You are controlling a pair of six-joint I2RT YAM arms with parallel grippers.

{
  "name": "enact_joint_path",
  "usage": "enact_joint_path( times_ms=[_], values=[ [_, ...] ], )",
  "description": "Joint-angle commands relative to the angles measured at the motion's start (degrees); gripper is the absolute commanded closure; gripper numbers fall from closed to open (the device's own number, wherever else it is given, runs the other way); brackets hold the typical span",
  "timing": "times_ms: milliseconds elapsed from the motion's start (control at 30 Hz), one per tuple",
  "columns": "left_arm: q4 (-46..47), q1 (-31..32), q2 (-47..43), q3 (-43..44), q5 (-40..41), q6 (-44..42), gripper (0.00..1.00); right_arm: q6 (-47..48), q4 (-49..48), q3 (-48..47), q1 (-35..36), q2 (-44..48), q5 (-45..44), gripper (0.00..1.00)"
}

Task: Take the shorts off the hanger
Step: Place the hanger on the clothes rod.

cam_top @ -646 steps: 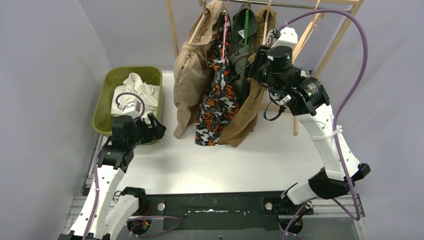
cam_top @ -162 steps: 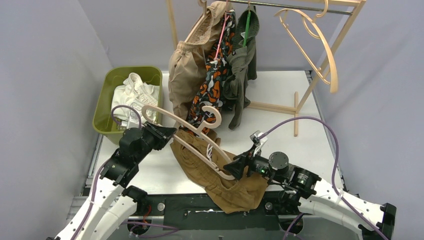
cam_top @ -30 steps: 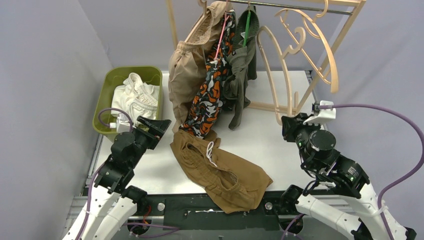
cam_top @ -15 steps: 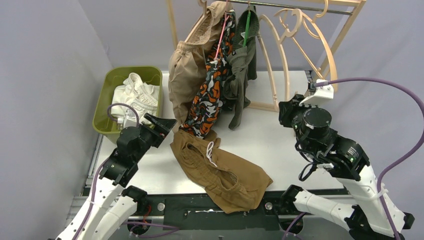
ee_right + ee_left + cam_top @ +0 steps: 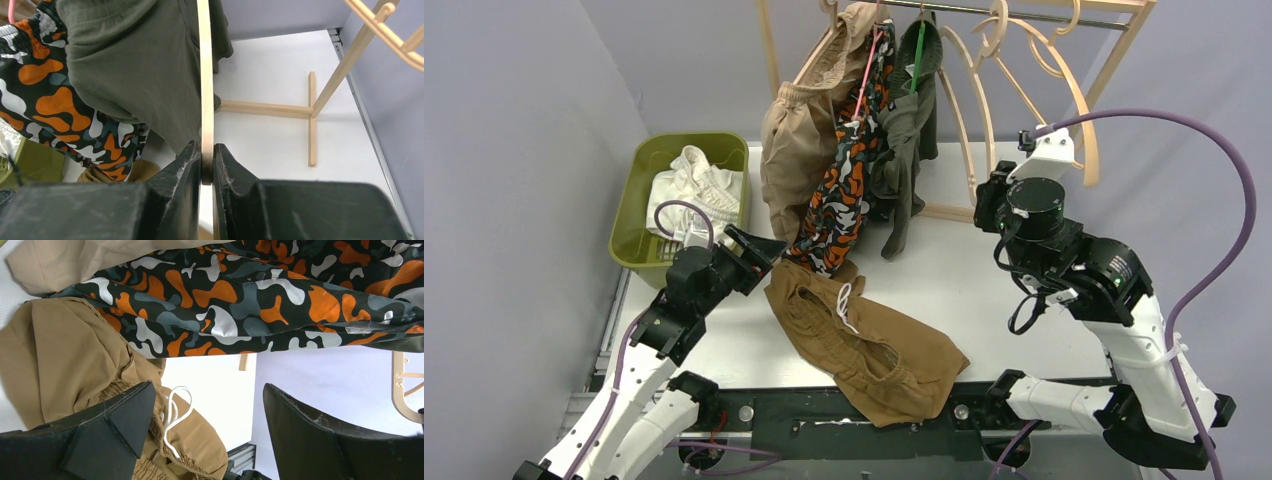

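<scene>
The brown shorts [image 5: 864, 340] lie crumpled on the table with their white drawstring showing, off any hanger. My left gripper [image 5: 764, 258] is open at their left edge; in the left wrist view [image 5: 207, 410] the brown shorts [image 5: 65, 365] and drawstring lie beside the left finger. My right gripper [image 5: 982, 195] is shut on the lower end of a bare wooden hanger [image 5: 969, 110], whose hook reaches up by the rail. The right wrist view shows the jaws [image 5: 206, 165] pinching the hanger [image 5: 204, 75]. Beige shorts [image 5: 799, 140], camouflage shorts [image 5: 844, 190] and olive shorts [image 5: 904, 150] hang from the rail.
A green bin [image 5: 639, 170] at the far left holds white shorts [image 5: 689, 190]. Another bare wooden hanger [image 5: 1069, 110] hangs on the rail at the right. The wooden rack's foot [image 5: 969, 213] and slanted post [image 5: 1114, 70] stand near my right arm.
My right arm has moved the bare hanger toward the back, bringing its hook close to the rail. My left gripper has edged right toward the brown shorts.
</scene>
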State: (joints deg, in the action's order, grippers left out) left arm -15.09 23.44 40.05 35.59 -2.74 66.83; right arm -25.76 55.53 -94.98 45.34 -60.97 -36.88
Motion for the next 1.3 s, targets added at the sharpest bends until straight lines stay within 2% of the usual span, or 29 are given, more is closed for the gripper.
enact_joint_path(
  times_ms=[0, 233, 367, 633, 733, 867, 967, 1133, 1267],
  values=[
    [4.26, -0.33, -0.24, 0.84, -1.48, -0.72, 0.21, 3.93, -1.24, -4.7, -0.34, 0.11, -2.51, 1.0],
    [2.48, -0.33, -1.77, 0.53, 0.17, -0.46, 0.21, 8.03, -1.41, -5.43, -0.34, 1.71, -6.02, 1.0],
    [3.31, -0.36, -1.59, 0.22, -0.21, 0.12, 0.21, 8.01, 2.44, -12.37, -0.34, -2.66, -7.17, 1.0],
    [-0.58, -0.35, -3.2, 1.85, 2.68, -1.02, 0.21, 9.84, 6.87, -20.14, -1.63, -11.0, -6.23, 0.99],
    [-0.71, -0.41, -3.91, 1.64, 3.08, -0.76, 0.21, 10.26, 7.28, -20.25, -5.6, -12.35, -1.37, 0.97],
    [-0.27, -0.39, -3.69, 1.16, 2.36, -0.21, 0.21, 11.65, 6.71, -17.24, -17.34, -13.22, 11.53, 0.98],
    [-0.19, -0.41, -3.34, 1.13, 1.62, -0.14, 0.21, 11.78, 6.06, -13.46, -22.43, -13.54, 17.96, 0.98],
    [-1.02, -0.41, -3.77, 1.14, 1.47, -0.38, 0.21, 11.68, 2.29, -7.91, -27.43, -12.19, 22.93, 0.99],
    [-1.41, -0.41, -4.15, 0.89, 1.5, -0.42, 0.21, 13.52, 1.39, -7.5, -33.25, -12.81, 25.63, 1.0]
  ],
)
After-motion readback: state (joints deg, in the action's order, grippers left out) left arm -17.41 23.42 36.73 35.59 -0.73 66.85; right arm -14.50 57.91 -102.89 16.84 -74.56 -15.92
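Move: The right hand holds the empty hanger by its lower end; the free stretch of clothes rod it is taken to lies about 20 cm ahead, 6 cm right and 18 cm above. On the rod, an empty hanger hangs some 18 cm ahead, 12 cm right and 5 cm up, and the dark green shorts about 16 cm ahead, 13 cm left and 5 cm below. From the left hand that stretch of rod is roughly 20 cm ahead, 40 cm right and 37 cm up. Still pinching the hanger's lower end, the right hand first lifts it about 5 cm with a slight drift to the right, tipping the fingers up a little. Then it carries the hanger forward some 8 cm and to the right, towards the free rod between the dark green shorts and the other empty hanger, while sinking roughly 9 cm from its highest point and tipping the fingers down about 15 degrees, the grip kept shut. ##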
